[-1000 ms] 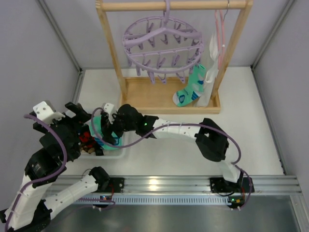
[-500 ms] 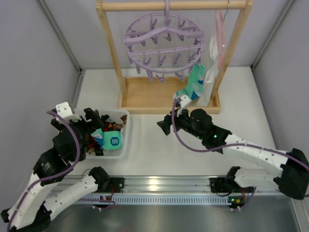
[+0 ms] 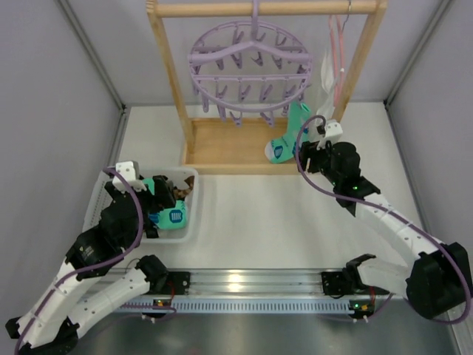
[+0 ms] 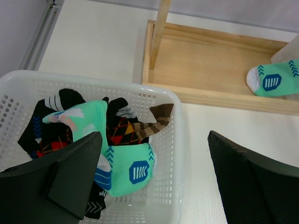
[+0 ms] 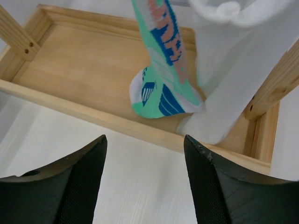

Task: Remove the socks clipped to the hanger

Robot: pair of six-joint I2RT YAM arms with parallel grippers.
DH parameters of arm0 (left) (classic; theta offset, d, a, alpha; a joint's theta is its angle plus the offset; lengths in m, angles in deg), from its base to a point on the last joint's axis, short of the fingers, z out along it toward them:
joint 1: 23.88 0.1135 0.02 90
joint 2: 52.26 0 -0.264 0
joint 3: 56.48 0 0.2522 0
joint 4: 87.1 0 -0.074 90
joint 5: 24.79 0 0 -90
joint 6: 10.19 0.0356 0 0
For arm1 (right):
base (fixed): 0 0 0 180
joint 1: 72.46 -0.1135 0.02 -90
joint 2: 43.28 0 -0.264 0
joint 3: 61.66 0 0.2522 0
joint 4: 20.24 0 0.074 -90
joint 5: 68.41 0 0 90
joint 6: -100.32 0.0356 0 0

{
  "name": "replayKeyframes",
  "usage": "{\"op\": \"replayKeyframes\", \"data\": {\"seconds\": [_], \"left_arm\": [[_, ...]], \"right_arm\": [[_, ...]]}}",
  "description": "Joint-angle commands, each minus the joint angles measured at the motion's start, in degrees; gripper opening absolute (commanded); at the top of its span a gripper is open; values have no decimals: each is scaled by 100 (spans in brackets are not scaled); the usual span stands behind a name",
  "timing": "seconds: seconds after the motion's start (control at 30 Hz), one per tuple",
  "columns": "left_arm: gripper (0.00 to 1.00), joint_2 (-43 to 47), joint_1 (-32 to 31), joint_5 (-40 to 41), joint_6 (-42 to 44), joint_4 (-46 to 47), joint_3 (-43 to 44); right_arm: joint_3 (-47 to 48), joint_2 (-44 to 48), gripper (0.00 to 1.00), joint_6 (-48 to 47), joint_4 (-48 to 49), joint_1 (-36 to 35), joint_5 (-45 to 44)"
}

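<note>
The lilac hanger (image 3: 247, 63) hangs from the wooden frame's top bar. One mint-green sock (image 3: 288, 137) is still clipped to its right side, its toe over the frame's base; it also shows in the right wrist view (image 5: 163, 79). My right gripper (image 3: 309, 148) (image 5: 145, 186) is open and empty, just in front of that sock. My left gripper (image 3: 157, 208) (image 4: 156, 182) is open and empty above the white basket (image 4: 180, 121). Inside it lie a mint-green sock (image 4: 131, 170), a brown-striped sock (image 4: 152, 123), a red-orange-black sock (image 4: 124, 130) and a black sock (image 4: 65, 100).
The tall wooden frame (image 3: 174, 81) stands on a wooden tray base (image 5: 84, 70) at the back. A plain white cloth (image 5: 229, 70) and a thin pink hanger (image 3: 338, 52) hang by its right post. Grey walls close in both sides.
My right arm has left the basket and swung right and back to the clipped mint-green sock. A mint-green sock now lies in the basket. My left arm moved right and lower, over the basket.
</note>
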Motion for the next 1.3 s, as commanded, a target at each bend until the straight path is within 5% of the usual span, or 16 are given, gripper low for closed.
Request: {"op": "replayKeyframes", "data": {"seconds": [0.0,0.6,1.03,1.27], "left_arm": [[98,-90,39,-270,-24,125,-59],[98,-2,66,-481,-24,134,-103],[98,-257,109,-657,-103,134,257],[99,-1152,109,-1061,-332,134,1459]], "right_arm": [[556,-463,63,-280,520,307,407],[1154,-1668,59,-1203,1346,448,240],[391,-1335,1,-246,2612,308,1233],[-50,-553,0,-175,2788,-650,329]]}}
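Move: The mint-green sock, the last one on the hanger, hangs about 8 cm ahead of the right hand and 2 cm to its left, its middle some 2 cm higher. Level with the hand, the white fabric hangs roughly 12 cm ahead and 5 cm to the right; the frame's right post stands about 11 cm ahead and 11 cm to the right. From the left hand the sock is some 23 cm ahead, 47 cm to the right and 6 cm lower. The right hand, fingers still part open, reaches about 8 cm forward to the mint-green sock and, as its tips tilt up and it eases left, shuts them, pinching the sock near the heel below the clipped cuff. Keeping that pinch, it pulls back about 5 cm, still going left and rising a little, its wrist turning some 10 degrees counter-clockwise, while the empty, wide-open left hand at last lifts and shifts about 3 cm to the right. ##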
